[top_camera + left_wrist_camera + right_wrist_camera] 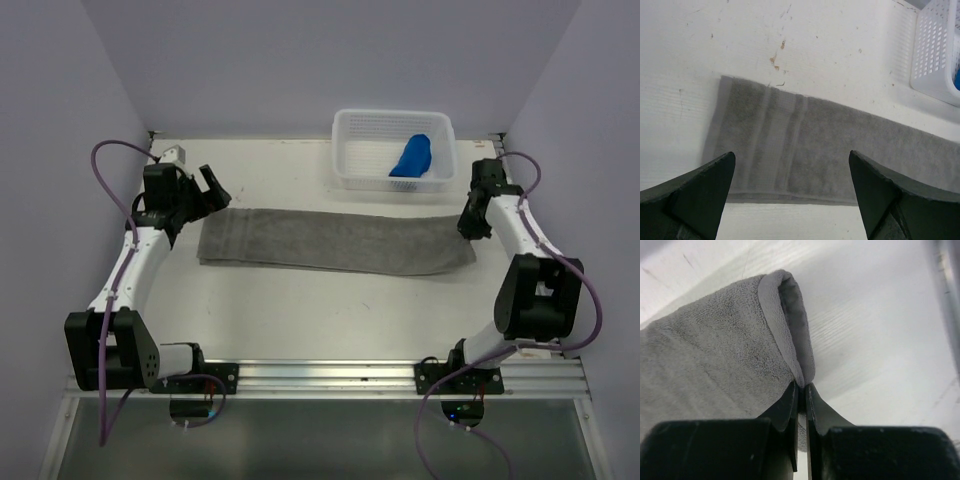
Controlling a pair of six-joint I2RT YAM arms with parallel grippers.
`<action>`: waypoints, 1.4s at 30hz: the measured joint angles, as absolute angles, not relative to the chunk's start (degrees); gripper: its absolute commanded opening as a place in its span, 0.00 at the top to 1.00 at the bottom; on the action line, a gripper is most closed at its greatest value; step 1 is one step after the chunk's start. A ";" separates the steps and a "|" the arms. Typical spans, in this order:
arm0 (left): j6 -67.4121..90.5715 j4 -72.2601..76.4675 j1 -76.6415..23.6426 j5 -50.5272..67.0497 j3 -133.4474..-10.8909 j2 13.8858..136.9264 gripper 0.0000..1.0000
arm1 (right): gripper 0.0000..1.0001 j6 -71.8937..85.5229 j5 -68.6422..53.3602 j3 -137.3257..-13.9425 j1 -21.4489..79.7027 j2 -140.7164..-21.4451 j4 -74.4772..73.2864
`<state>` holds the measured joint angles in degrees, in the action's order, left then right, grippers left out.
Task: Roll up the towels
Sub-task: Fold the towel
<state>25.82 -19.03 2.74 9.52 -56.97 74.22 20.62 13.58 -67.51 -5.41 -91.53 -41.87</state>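
Observation:
The grey towel (335,240) lies folded in a long strip across the middle of the table. Its left end shows in the left wrist view (805,145). My left gripper (205,192) is open and empty, hovering well above that left end (790,172). My right gripper (470,222) is shut on the towel's right end, pinching the hem, which curls up over the fingertips (801,386). The towel's right end fills the right wrist view (715,360). The blue towel (412,157) lies bunched inside the white basket (362,128). No white tag shows.
The white perforated basket stands at the back right, just behind the grey towel; its corner shows in the left wrist view (935,55). Walls close in the table on the left, back and right. A metal rail (330,375) runs along the front edge.

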 measured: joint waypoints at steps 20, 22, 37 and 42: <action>25.74 -18.20 0.62 10.04 -56.34 72.75 0.00 | 1.00 15.70 27.51 -96.86 -0.01 -82.85 -59.29; 25.74 -18.00 0.10 10.11 -56.34 72.53 0.01 | 1.00 15.88 26.85 -96.97 3.05 -83.18 -59.37; 25.69 -17.41 -1.32 10.76 -55.40 71.44 0.00 | 1.00 22.39 21.26 -103.68 28.75 -102.04 -59.72; 25.67 -17.37 -1.32 10.76 -55.40 71.16 0.00 | 1.00 25.34 19.59 -111.04 35.90 -108.95 -59.79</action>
<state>25.67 -17.37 -1.32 10.76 -55.40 71.16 25.34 19.59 -111.04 35.90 -108.95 -59.79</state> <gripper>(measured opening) 0.994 0.067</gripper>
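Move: The right hand already has the grey towel's right end pinched about 8 cm above the table. The towel's left end, where this is being carried, lies roughly 64 cm to its left and 2 cm farther out. The white basket stands some 25 cm ahead and 14 cm left of the right hand, with the blue towel inside about 23 cm ahead and 10 cm left. From the open left hand, the grey towel's left end is about 5 cm left, 4 cm back and 17 cm below. Keeping its pinch on the grey towel's right end, the right hand rises some 20 cm with a slight drift right, then sweeps left roughly 30 cm towards the left end, sinking about 9 cm and edging forward as the wrist turns some 35 degrees counter-clockwise. The left hand, open and empty, eases about 3 cm right. ##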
